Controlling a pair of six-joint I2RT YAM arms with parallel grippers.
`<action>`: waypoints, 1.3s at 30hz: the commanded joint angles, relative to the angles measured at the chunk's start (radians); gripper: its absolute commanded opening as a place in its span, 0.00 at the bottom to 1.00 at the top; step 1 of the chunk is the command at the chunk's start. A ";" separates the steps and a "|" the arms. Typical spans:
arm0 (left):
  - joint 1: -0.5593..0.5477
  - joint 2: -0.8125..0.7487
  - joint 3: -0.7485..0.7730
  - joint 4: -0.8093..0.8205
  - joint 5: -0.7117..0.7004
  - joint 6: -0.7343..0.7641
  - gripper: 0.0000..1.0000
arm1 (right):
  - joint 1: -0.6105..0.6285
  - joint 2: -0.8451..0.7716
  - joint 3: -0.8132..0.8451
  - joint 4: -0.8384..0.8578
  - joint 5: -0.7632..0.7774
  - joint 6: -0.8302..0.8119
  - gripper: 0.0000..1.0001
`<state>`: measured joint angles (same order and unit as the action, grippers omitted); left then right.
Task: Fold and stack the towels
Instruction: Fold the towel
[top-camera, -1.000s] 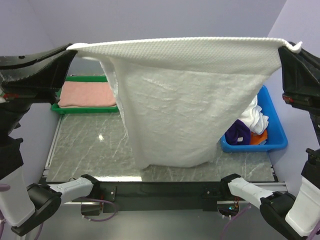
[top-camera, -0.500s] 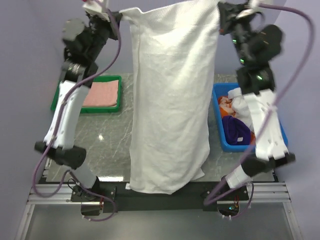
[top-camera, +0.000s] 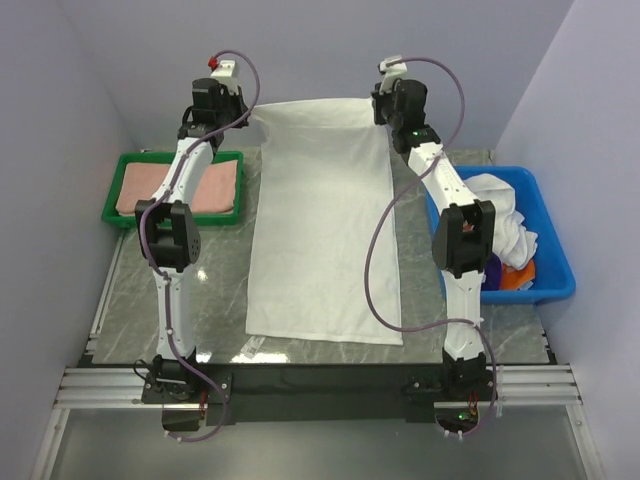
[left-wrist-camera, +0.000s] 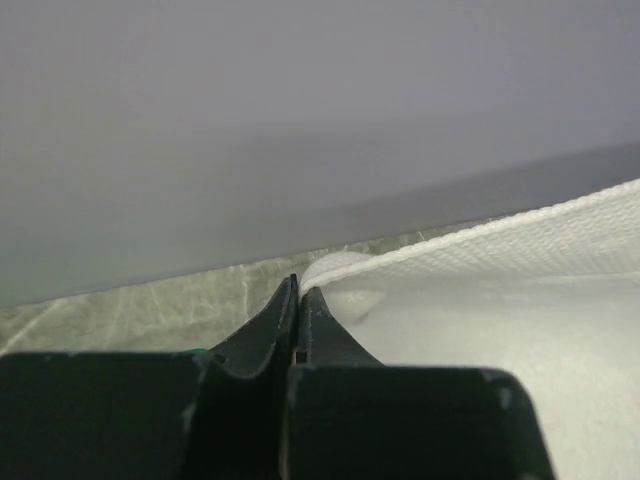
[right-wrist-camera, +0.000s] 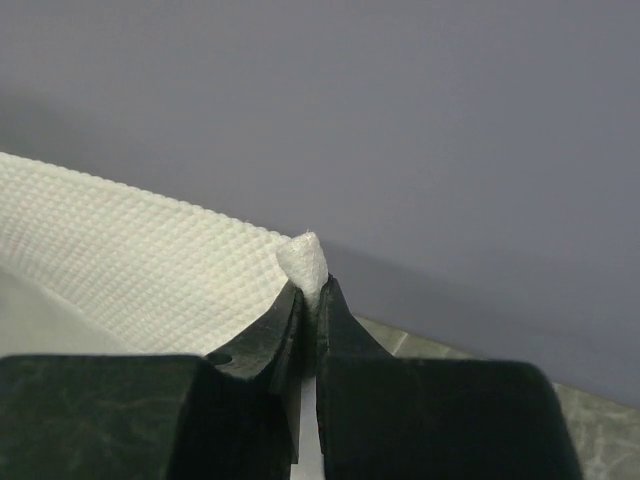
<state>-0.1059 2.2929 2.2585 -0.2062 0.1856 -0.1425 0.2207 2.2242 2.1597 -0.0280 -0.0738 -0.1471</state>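
A large white towel (top-camera: 322, 225) lies spread lengthwise down the middle of the table, its far end held up in the air and its near edge close to the front rail. Both arms are stretched to the far side. My left gripper (top-camera: 243, 112) is shut on the towel's far left corner (left-wrist-camera: 340, 270), my right gripper (top-camera: 386, 108) on its far right corner. In the right wrist view (right-wrist-camera: 311, 285) a tuft of the corner (right-wrist-camera: 305, 258) pokes out between the closed jaws. In the left wrist view (left-wrist-camera: 299, 290) the jaws are pressed together at the towel's edge. A salmon-pink towel (top-camera: 195, 185) lies folded in the green tray (top-camera: 170, 157).
A blue bin (top-camera: 555, 270) at the right holds a heap of white towels (top-camera: 500, 215), a purple one (top-camera: 490, 270) and an orange one (top-camera: 515, 278). Lilac walls close in the back and both sides. The arm links hang outside the towel's long edges.
The white towel hung high in the air between the grippers. Both arms have swung down and away to the far side, and the towel's near part now lies flat on the table.
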 joint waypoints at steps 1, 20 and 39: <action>0.040 -0.010 0.055 0.123 0.047 -0.042 0.00 | -0.027 -0.011 0.080 0.155 0.046 -0.032 0.00; 0.048 -0.159 -0.109 -0.111 0.193 0.139 0.00 | -0.027 -0.245 -0.274 0.036 0.063 -0.026 0.00; -0.126 -0.556 -0.422 -0.455 -0.181 0.409 0.00 | -0.021 -0.667 -0.765 -0.245 0.035 0.187 0.00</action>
<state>-0.2203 1.8091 1.8858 -0.5972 0.1547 0.1997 0.2180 1.6440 1.4624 -0.2028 -0.0975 -0.0170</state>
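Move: Both hands hold the white towel's far edge in the air. The towel's near left corner lies on the table about 57 cm back from the left hand, 3 cm right and 26 cm below. The green tray is some 7 cm back and 26 cm left of that hand. From the right hand, the near right corner is about 57 cm back, 4 cm right and 29 cm down, and the blue bin roughly 26 cm back and 40 cm right, low. Still pinching the white towel's far edge by its ends, both shut grippers first dip about 5 cm almost in place, then draw it back some 16 cm over the lying part, towards the near edge. The left climbs as it comes and rolls its left side up about 20 degrees; the right rises partway, sinks again and tips down about as much. ##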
